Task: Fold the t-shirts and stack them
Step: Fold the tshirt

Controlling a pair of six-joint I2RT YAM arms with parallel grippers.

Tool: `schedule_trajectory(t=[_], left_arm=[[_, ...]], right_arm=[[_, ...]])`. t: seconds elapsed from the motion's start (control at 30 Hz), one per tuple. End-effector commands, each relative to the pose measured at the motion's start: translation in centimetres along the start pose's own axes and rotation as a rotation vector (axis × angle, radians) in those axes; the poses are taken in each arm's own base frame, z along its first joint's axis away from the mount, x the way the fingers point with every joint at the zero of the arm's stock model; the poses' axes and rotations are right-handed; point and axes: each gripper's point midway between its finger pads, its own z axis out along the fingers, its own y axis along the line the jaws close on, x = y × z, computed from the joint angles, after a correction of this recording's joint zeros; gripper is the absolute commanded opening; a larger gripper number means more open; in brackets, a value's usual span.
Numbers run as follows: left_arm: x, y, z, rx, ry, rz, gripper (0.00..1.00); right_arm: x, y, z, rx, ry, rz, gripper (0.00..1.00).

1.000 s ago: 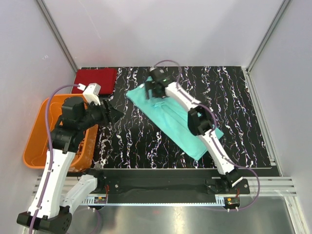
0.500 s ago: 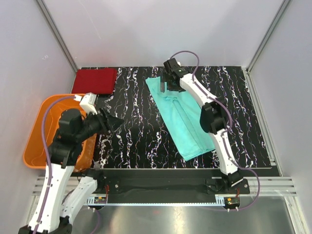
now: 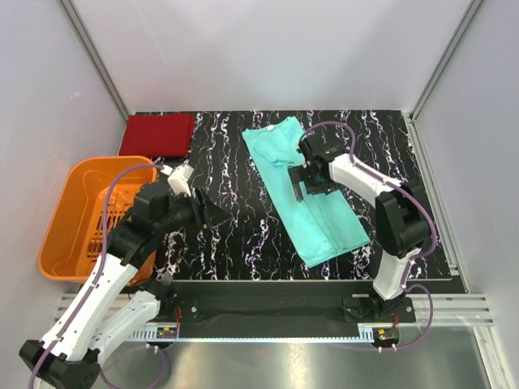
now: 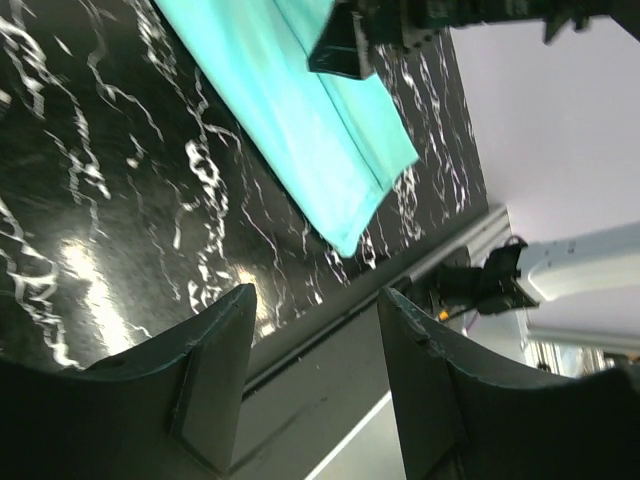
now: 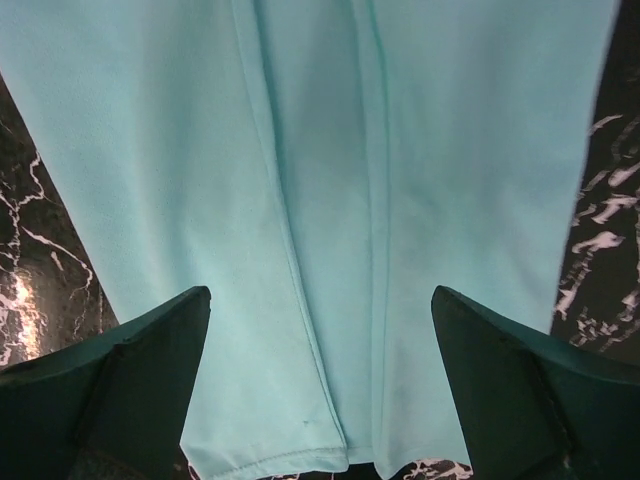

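The light teal-green t-shirt [image 3: 318, 212] lies folded into a long strip, running diagonally across the right half of the black marbled table. My right gripper [image 3: 308, 185] hovers open over its middle. In the right wrist view the teal cloth [image 5: 330, 180] with its seams fills the picture, and the gripper [image 5: 320, 292] has nothing in it. The dark red t-shirt [image 3: 158, 134] lies folded at the back left corner. My left gripper [image 3: 219, 216] stands open and empty over bare table left of the teal shirt. The left wrist view shows the gripper [image 4: 315, 293], the shirt [image 4: 290, 110] and its near end.
An orange slatted basket [image 3: 61, 235] sits off the table's left edge, beside the left arm. The table's front edge and a metal rail [image 3: 268, 288] run along the near side. White walls close in the back and both sides.
My right gripper came back from the teal shirt's far end to over its middle, and the shirt now lies straighter. The left gripper swung right, away from the basket and out over the table.
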Motion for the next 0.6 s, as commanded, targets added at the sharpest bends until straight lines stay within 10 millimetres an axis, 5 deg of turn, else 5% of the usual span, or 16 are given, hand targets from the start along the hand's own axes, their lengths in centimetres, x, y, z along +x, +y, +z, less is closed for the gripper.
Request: schedule_trajectory(t=[0.0, 0.2, 0.4, 0.5, 0.57], left_arm=[[-0.7, -1.4, 1.1, 0.054, -0.049, -0.01, 0.56], [0.2, -2.1, 1.9, 0.075, -0.017, 0.0, 0.56], [0.4, -1.4, 1.8, 0.04, -0.021, 0.013, 0.56], [0.4, -1.2, 2.0, 0.03, -0.019, 0.011, 0.56], [0.4, -1.3, 2.0, 0.031, -0.018, 0.014, 0.56]], right_arm=[[-0.9, 1.7, 1.4, -0.094, -0.039, -0.066, 1.0], [0.8, 1.3, 5.1, -0.046, 0.017, -0.038, 1.0], [4.4, 1.3, 8.1, 0.105, 0.137, 0.191, 1.0], [5.3, 3.6, 9.1, 0.102, 0.167, 0.362, 1.0], [5.2, 7.3, 9.4, 0.014, 0.181, 0.463, 1.0]])
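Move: The right hand hangs open about 7 cm above the middle of the folded t-shirt, which lies some 2 cm to its left and level with it. The shirt's collar end is roughly 17 cm ahead and 11 cm to the left, its near end some 17 cm back and 7 cm to the right. From the left hand, the shirt's middle is about 13 cm ahead, 20 cm right and 23 cm below. The right hand lowers open about 6 cm onto the t-shirt, then drags 2 cm left, twisting 15 degrees clockwise. ##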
